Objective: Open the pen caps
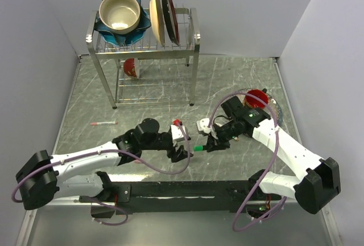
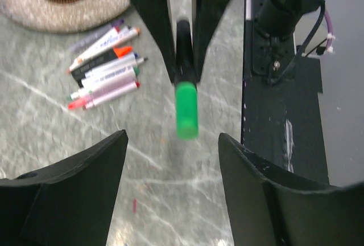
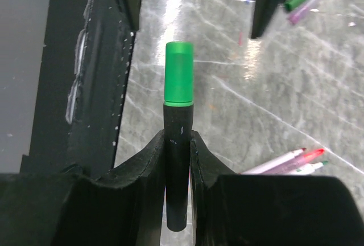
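Note:
A black-barrelled pen (image 3: 176,166) with a green pen cap (image 3: 179,75) is held level above the table, my right gripper (image 3: 177,143) shut on its barrel. My left gripper (image 2: 172,138) faces it, open. The green cap (image 2: 186,118) sits just ahead of its fingertips (image 2: 116,143), touching neither. From above, the cap (image 1: 198,148) shows between the left gripper (image 1: 183,150) and the right gripper (image 1: 213,142). A pile of other pens (image 2: 105,69) with coloured caps lies on the table beyond.
A dish rack (image 1: 142,46) with bowls and plates stands at the back left. A red bowl (image 1: 257,97) on a speckled plate (image 2: 34,7) is at the right. One lone pen (image 1: 103,123) lies at the left. The black base rail (image 1: 187,192) runs along the near edge.

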{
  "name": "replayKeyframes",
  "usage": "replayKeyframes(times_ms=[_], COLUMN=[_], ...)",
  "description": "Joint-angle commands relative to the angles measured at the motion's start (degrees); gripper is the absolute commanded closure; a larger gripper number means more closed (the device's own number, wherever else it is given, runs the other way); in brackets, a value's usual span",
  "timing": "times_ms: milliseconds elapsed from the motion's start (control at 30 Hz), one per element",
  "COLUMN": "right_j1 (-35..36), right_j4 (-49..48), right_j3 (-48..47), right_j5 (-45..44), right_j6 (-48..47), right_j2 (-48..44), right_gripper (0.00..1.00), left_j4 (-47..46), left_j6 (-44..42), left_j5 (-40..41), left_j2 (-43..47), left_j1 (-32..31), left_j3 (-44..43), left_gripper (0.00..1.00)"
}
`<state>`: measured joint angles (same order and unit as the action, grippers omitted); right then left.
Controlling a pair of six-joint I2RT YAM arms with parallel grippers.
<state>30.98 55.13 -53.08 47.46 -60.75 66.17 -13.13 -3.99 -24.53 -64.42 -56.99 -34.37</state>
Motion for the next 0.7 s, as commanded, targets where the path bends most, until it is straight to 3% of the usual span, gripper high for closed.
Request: replayKeyframes(times_ms=[0, 267, 500, 667], right_j1=[1.27, 1.36, 1.36, 1.36], right_j4=[-1.52, -2.93, -2.93, -2.75], right_j3=[0.78, 0.79, 0.70, 0.52], right_j5=[0.62, 1.40, 1.58, 2.20], right_j6=[-0.16, 1.60, 2.39, 2.74], right_j2=[-1.84, -2.54, -1.92, -1.13], right_gripper=[1.00, 1.00, 1.00, 1.00], left_j4=[-4.80, -4.02, -3.31, -1.91], left_j6=[-2.17, -2.25, -1.99, -1.72], left_j5=[-3.50, -4.29, -4.03, -4.38], left_j2=[-2.45, -8.08, -9.05, -10.19], left_j1=[-0.66, -2.07, -2.25, -2.33], left_j3=[-3.24, -5.97, -7.20, -8.34], left_gripper=[0.31, 0.41, 0.69, 0.71])
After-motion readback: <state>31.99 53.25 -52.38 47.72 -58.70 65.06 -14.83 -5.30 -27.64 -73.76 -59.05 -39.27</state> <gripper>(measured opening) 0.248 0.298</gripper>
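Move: Just off the left hand's open fingertips, the green pen cap sits about 4 cm to the right, 1 cm back and 1 cm lower. The row of pens lies on the table some 17 cm ahead, 17 cm to the right and 15 cm below; the loose caps lie roughly 14 cm ahead, 13 cm to the left and equally low. From the right hand, which holds the pen's black barrel, the green cap is about 6 cm to its left, otherwise level. Sliding about 3 cm to the right and, partway through, 1 cm down, the left hand brings its open fingers around the green cap, turning about 5 degrees clockwise. As it slows, the fingers close from wide to narrow and pinch the cap from both sides, tips reaching nearly to its rim, while the right hand stays put and keeps its grip on the barrel. ##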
